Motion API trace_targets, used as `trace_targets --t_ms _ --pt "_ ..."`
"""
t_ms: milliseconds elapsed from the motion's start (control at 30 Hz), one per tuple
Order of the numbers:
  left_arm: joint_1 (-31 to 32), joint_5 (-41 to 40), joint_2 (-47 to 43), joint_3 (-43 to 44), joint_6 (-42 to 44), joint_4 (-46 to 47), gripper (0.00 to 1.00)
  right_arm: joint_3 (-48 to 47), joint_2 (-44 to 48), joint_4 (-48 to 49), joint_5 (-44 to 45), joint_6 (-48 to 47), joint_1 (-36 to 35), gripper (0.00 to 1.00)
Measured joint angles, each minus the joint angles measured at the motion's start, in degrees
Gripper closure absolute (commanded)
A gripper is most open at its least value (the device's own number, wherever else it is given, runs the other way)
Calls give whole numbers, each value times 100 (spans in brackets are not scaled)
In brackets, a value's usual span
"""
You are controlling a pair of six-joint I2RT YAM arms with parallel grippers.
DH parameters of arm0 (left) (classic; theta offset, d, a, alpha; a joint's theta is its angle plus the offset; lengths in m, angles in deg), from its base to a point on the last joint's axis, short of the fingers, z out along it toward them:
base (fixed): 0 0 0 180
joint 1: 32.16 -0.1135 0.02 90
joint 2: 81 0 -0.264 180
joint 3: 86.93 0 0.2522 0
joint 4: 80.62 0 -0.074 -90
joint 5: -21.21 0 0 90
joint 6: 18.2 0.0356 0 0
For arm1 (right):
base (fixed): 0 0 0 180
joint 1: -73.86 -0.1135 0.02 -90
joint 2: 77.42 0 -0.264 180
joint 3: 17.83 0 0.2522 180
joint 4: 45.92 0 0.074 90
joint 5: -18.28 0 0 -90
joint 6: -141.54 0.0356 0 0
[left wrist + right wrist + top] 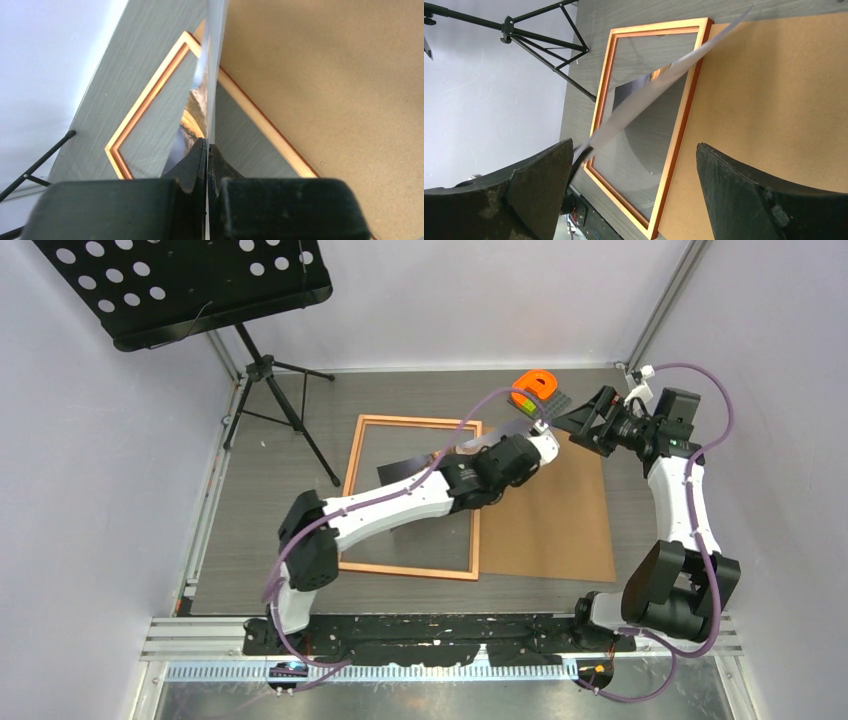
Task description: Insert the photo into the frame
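Note:
The photo (212, 75) stands edge-on in the left wrist view, its glossy print side facing left, and my left gripper (206, 150) is shut on its near edge. In the right wrist view its white back (649, 90) arcs in the air above the frame (679, 135). The frame (356, 480), with a thin orange-brown border, lies flat on the table under my left arm. The left gripper (535, 440) holds the photo (478, 445) over the frame's far right corner. My right gripper (634, 145) is wide open and holds nothing, close beside it (582, 425).
A plain brown backing board (560, 520) lies against the frame's right side. An orange object (535, 385) sits on a dark mat behind it. A music stand's tripod (270, 390) stands at the far left. White walls surround the table.

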Motion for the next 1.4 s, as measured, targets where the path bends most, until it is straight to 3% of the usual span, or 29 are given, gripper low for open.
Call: trace_targets --t_ms 433,600,733,933,1100,1400 --pt "-527 953 -1958 20 -518 -625 100 -140 120 -72 -42 -72 247 1" --pt "-1045 1943 -2308 444 -1220 -1128 100 -133 122 28 -42 -24 273 1" --pt "-1867 3185 -2677 413 -2090 -1331 100 -61 122 94 -42 -13 282 1" --pt "-3036 5007 -3554 -634 -3482 -960 100 197 122 120 -35 -11 284 1" --pt "-3921 6301 -3685 -1685 -4669 -129 100 256 133 127 -11 -9 293 1" --pt "-4675 6782 -2962 -2614 -5582 503 100 317 308 151 48 -13 293 1"
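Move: The wooden frame's middle lies about 17 cm to the left of the left gripper, some 6 cm back and 19 cm below; this gripper already holds the photo's edge, the sheet trailing over the frame. From the same hand, the brown board is roughly 8 cm right and 6 cm back, and the orange tool 9 cm right and 17 cm ahead, both on the table. From the empty right hand, the frame is about 29 cm left, 10 cm back and 23 cm below. Bring the left gripper up and across to the left in an arc, fingers still shut on the photo: rise about 19 cm, then sink some 11 cm, ending about 18 cm farther left above the frame's far half. Roll the wrist steeply as you go, its left side dipping, and let the fingers swing round to point more to the right. ##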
